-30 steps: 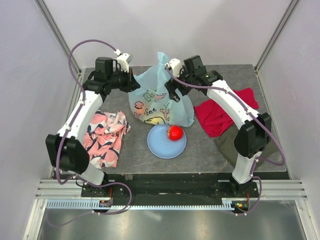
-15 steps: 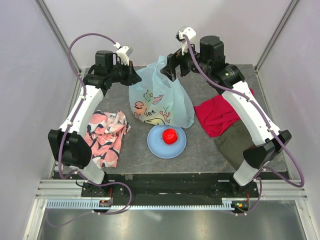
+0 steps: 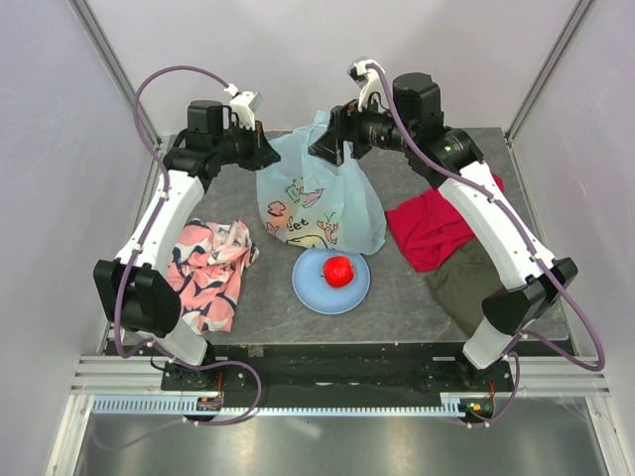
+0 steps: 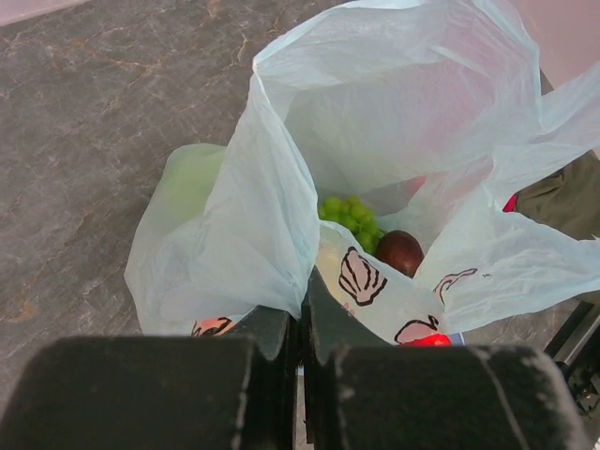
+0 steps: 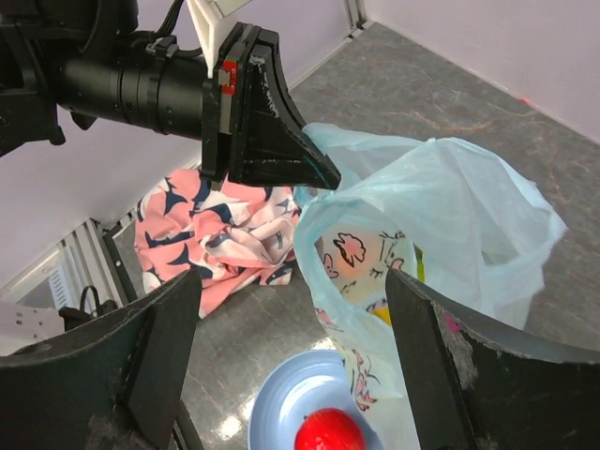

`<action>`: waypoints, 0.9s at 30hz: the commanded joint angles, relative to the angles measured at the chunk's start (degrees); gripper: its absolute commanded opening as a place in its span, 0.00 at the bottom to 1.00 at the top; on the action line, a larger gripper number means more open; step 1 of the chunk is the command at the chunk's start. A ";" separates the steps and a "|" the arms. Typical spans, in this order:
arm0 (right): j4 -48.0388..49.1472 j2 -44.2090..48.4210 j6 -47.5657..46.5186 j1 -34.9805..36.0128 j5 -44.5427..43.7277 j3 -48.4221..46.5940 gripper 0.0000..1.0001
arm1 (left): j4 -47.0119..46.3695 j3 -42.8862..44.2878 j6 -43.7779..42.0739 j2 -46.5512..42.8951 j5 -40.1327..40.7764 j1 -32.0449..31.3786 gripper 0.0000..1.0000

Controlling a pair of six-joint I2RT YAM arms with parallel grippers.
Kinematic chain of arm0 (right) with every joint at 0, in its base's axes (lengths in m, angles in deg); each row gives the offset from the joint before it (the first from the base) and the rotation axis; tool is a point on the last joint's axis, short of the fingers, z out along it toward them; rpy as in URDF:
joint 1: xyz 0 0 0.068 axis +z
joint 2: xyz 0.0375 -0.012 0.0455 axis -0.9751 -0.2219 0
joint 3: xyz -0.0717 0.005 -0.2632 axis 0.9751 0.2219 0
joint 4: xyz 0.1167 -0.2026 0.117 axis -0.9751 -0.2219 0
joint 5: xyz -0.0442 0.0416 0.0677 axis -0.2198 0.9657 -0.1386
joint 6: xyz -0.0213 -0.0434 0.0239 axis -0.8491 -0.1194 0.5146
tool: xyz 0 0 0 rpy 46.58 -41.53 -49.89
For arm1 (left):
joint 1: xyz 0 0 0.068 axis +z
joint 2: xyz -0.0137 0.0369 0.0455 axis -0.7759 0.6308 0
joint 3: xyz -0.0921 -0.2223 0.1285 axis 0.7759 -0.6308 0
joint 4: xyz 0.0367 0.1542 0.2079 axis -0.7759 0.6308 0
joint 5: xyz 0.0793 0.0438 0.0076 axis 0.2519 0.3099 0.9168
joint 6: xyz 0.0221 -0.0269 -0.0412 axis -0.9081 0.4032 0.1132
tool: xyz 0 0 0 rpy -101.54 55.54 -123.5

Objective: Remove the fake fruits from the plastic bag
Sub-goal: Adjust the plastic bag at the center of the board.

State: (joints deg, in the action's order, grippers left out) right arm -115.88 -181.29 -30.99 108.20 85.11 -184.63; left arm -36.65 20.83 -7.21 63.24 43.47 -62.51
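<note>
The pale-blue plastic bag [image 3: 319,203] stands mid-table with its mouth open. My left gripper [image 3: 266,154] is shut on the bag's left rim [image 4: 281,281] and holds it up. Inside the bag lie a green grape bunch [image 4: 352,216] and a dark purple plum [image 4: 400,251]; a green fruit [image 4: 192,178] shows through the wall. My right gripper [image 3: 332,149] hovers open over the bag's mouth [image 5: 375,272], with nothing between its fingers [image 5: 141,366]. A red apple [image 3: 339,270] rests on the light-blue plate [image 3: 310,288] in front of the bag.
A pink patterned cloth [image 3: 203,268] lies at the left. At the right lies a red cloth [image 3: 437,223], with a dark olive cloth [image 3: 461,283] nearer the front. Grey walls close in the table's sides and back.
My right arm has risen from the bag's front side to above its mouth and drifted left. The red apple has shifted slightly on the plate. The left gripper keeps its hold.
</note>
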 commanded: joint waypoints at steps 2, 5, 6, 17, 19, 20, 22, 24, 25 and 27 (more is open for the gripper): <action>3.31 -6.82 5.90 -0.09 1.89 -3.06 0.86 | -0.87 -0.05 0.10 -2.99 0.62 0.02 0.02; 4.02 -9.83 8.54 -0.09 2.06 -6.40 0.83 | -0.87 -0.05 -0.08 -3.26 0.71 0.02 0.02; 4.19 -11.05 8.90 -0.26 2.15 -7.89 0.82 | -0.78 0.12 -0.25 -3.43 0.80 0.02 0.02; 8.85 -20.45 9.36 -3.33 -0.74 -18.94 0.51 | -0.87 3.53 -0.96 0.50 1.24 -0.07 0.02; 8.94 -22.31 6.89 -5.00 -2.85 -22.39 0.37 | -0.96 6.26 -0.69 3.23 1.50 -0.07 0.02; 9.46 -24.49 4.96 -7.27 -4.69 -25.45 0.33 | -0.87 10.02 0.09 6.55 2.11 -0.07 0.02; 10.25 -28.61 3.28 -9.48 -7.07 -28.89 0.10 | -0.87 15.04 0.27 9.91 2.46 -0.07 0.02; 11.57 -31.00 0.22 -12.21 -12.07 -33.91 0.00 | -1.31 23.82 0.27 15.36 4.22 -0.07 0.02; 14.62 -32.41 -0.59 -13.09 -12.96 -34.88 0.00 | -1.57 26.99 0.01 17.38 4.92 -0.07 0.02; 17.80 -32.77 -2.08 -15.02 -15.76 -36.20 0.00 | -2.89 36.22 -0.52 21.94 7.73 -0.07 0.01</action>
State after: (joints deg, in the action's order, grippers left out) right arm -105.78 -211.82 -27.91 96.53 77.59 -216.36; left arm -35.40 44.04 -7.25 79.70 46.48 -62.55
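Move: The plastic bag's loose rim, its free side, is about 7 cm ahead of the open right hand, 5 cm to its left and 7 cm lower. The rim corner pinched by the left hand is some 6 cm ahead, 12 cm left and 12 cm below the right hand. Far below, around 38 cm, the blue plate is roughly 11 cm back and 4 cm right. From the left hand, the loose rim is about 8 cm right, 1 cm ahead and 5 cm higher. Right hand dips 7 cm forward-left, pinches the loose rim, hauls it forward-right and up; left hand follows forward. ##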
